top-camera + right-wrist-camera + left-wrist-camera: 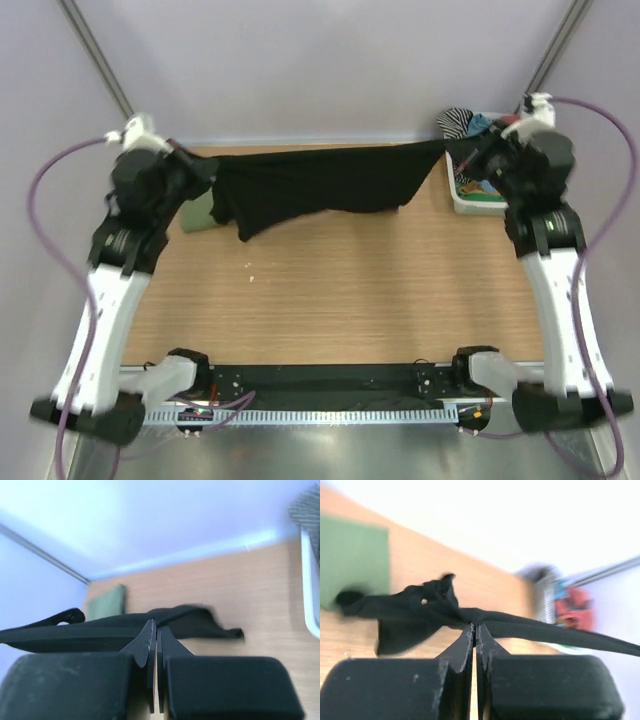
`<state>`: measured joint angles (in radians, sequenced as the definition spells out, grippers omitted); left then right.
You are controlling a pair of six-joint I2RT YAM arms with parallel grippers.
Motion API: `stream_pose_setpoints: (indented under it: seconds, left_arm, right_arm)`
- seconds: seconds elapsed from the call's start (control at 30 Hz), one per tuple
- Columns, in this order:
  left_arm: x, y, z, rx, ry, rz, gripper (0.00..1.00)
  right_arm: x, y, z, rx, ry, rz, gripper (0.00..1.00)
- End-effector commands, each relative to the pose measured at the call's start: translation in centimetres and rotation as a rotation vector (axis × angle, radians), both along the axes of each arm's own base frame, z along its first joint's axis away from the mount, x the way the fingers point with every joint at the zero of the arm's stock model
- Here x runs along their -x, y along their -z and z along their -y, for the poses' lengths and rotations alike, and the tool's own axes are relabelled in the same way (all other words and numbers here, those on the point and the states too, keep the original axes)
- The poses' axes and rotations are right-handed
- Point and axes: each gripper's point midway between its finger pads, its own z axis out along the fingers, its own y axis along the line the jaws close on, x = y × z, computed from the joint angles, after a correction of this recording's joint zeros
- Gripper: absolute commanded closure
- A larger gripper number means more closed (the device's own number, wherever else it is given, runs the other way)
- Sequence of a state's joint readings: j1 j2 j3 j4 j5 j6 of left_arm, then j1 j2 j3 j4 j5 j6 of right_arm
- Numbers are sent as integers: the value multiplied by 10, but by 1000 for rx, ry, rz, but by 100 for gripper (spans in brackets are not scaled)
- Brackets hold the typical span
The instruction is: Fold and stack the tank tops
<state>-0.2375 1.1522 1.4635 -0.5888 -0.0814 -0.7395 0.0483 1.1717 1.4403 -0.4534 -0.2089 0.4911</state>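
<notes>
The black tank top [320, 185] hangs stretched in the air across the far side of the table, held at both ends. My left gripper [212, 175] is shut on its left end, where the cloth bunches at the fingertips [476, 625] and a loose part [410, 615] droops. My right gripper [450, 150] is shut on the right end, the fabric [190, 620] pinched at its tips [156, 624]. The olive green tank top [197, 215] lies folded flat at the table's far left, below the left arm, and shows in both wrist views [352, 560] [106, 601].
A white bin [465, 200] at the far right corner holds a striped garment [460, 122] and red and teal cloth [572, 607]. The wall runs just behind the table's far edge. Bare wood [330, 290] lies between the hanging top and the arm bases.
</notes>
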Motion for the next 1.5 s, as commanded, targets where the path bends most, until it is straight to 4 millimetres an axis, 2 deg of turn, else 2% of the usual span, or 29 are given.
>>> stream_pose_setpoints:
  seconds: [0.0, 0.03, 0.07, 0.1, 0.23, 0.33, 0.43, 0.47, 0.5, 0.57, 0.63, 0.77, 0.83, 0.87, 0.93, 0.97, 1.03, 1.07, 1.1, 1.17, 1.2, 1.23, 1.27, 1.3, 1.33, 1.37, 1.4, 1.43, 1.47]
  left_arm:
    - [69, -53, -22, 19, -19, 218, 100]
    - [80, -51, -26, 22, -25, 239, 100]
    - [96, -61, -31, 33, -32, 286, 100]
    - [121, -74, -37, 49, -35, 355, 100]
    - [171, -94, -44, 98, -11, 475, 100]
    - [189, -102, -48, 122, -10, 519, 100]
    - [179, -96, -47, 127, -24, 490, 100]
    - [173, -91, -44, 144, -21, 465, 100]
    - [152, -77, -38, 145, -20, 399, 100]
    - [129, -56, -26, 154, 8, 305, 100]
    - [87, -17, -12, 139, 17, 170, 100]
    - [20, 62, 2, 102, 0, -5, 100]
    - [-8, 95, 12, 95, 11, -63, 100]
    - [-28, 129, 19, 76, 14, -143, 100]
    - [-55, 152, 30, 76, 37, -177, 100]
    - [-75, 190, 35, 58, 36, -252, 100]
    - [-102, 196, 46, 65, 62, -245, 100]
    - [-113, 207, 49, 58, 69, -265, 100]
    - [-132, 219, 54, 53, 70, -275, 100]
    - [-151, 227, 57, 47, 64, -275, 100]
    - [-167, 232, 60, 45, 60, -273, 100]
    - [-176, 233, 60, 41, 52, -271, 100]
    - [-191, 216, 63, 38, 59, -227, 100]
    - [-198, 235, 66, 29, 67, -265, 95]
    - [-203, 235, 69, 24, 77, -271, 80]
    - [-206, 239, 73, 16, 102, -290, 57]
    - [-209, 229, 75, 6, 114, -311, 31]
    - [-210, 232, 74, -6, 111, -334, 26]
    - [-208, 226, 71, -12, 101, -330, 20]
  right_arm:
    - [76, -65, -4, 11, -56, 275, 99]
    - [90, -69, -5, 13, -68, 306, 99]
    - [101, -71, -5, 13, -68, 326, 99]
    - [125, -75, -4, 7, -67, 366, 99]
    - [173, -81, -8, -10, -102, 436, 99]
    - [198, -87, -7, -21, -103, 467, 99]
    - [203, -89, 2, -10, -47, 454, 99]
    - [195, -84, 15, -4, 30, 411, 99]
    - [186, -77, 21, 8, 64, 368, 99]
    - [150, -42, 28, 41, 109, 208, 99]
    - [109, -7, 31, 54, 133, 86, 99]
    - [41, 83, 33, 60, 168, -134, 99]
    - [13, 103, 32, 44, 180, -152, 99]
    - [-9, 139, 31, 51, 183, -241, 99]
    - [-40, 158, 30, 36, 188, -256, 99]
    - [-60, 183, 29, 39, 188, -312, 99]
    - [-87, 200, 28, 27, 193, -332, 99]
    - [-103, 194, 28, 19, 194, -318, 99]
    - [-118, 224, 28, 23, 194, -382, 99]
    - [-145, 220, 29, 18, 204, -360, 99]
    - [-156, 238, 30, 18, 213, -389, 99]
    - [-165, 242, 30, 16, 215, -393, 99]
    - [-179, 230, 32, 10, 223, -363, 99]
    - [-186, 232, 34, 11, 236, -367, 99]
    - [-190, 245, 34, 12, 243, -401, 87]
    - [-197, 235, 35, 5, 246, -382, 73]
    - [-200, 236, 45, 20, 301, -383, 58]
    - [-196, 233, 49, 19, 323, -384, 28]
    - [-193, 230, 50, 19, 333, -377, 23]
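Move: Below and ahead of the left hand lies the bare table spot for its corner of the black tank top, about 18 cm forward, 7 right and 37 down; the folded green tank top's middle is roughly 15 cm to the left of that spot and 2 nearer. For the right hand the spot is about 18 cm forward, 3 right and 38 down, with the clothes basket some 22 cm right of that spot and 4 farther out. Swinging back about 20 cm and up about 10, both hands, still pinching the black tank top's far corners, tip their fingers up, then whip forward and down some 40 cm, fingers tipping down again, to lay the cloth on the far table. Low over it they keep going forward, rise slightly and open, letting go. ##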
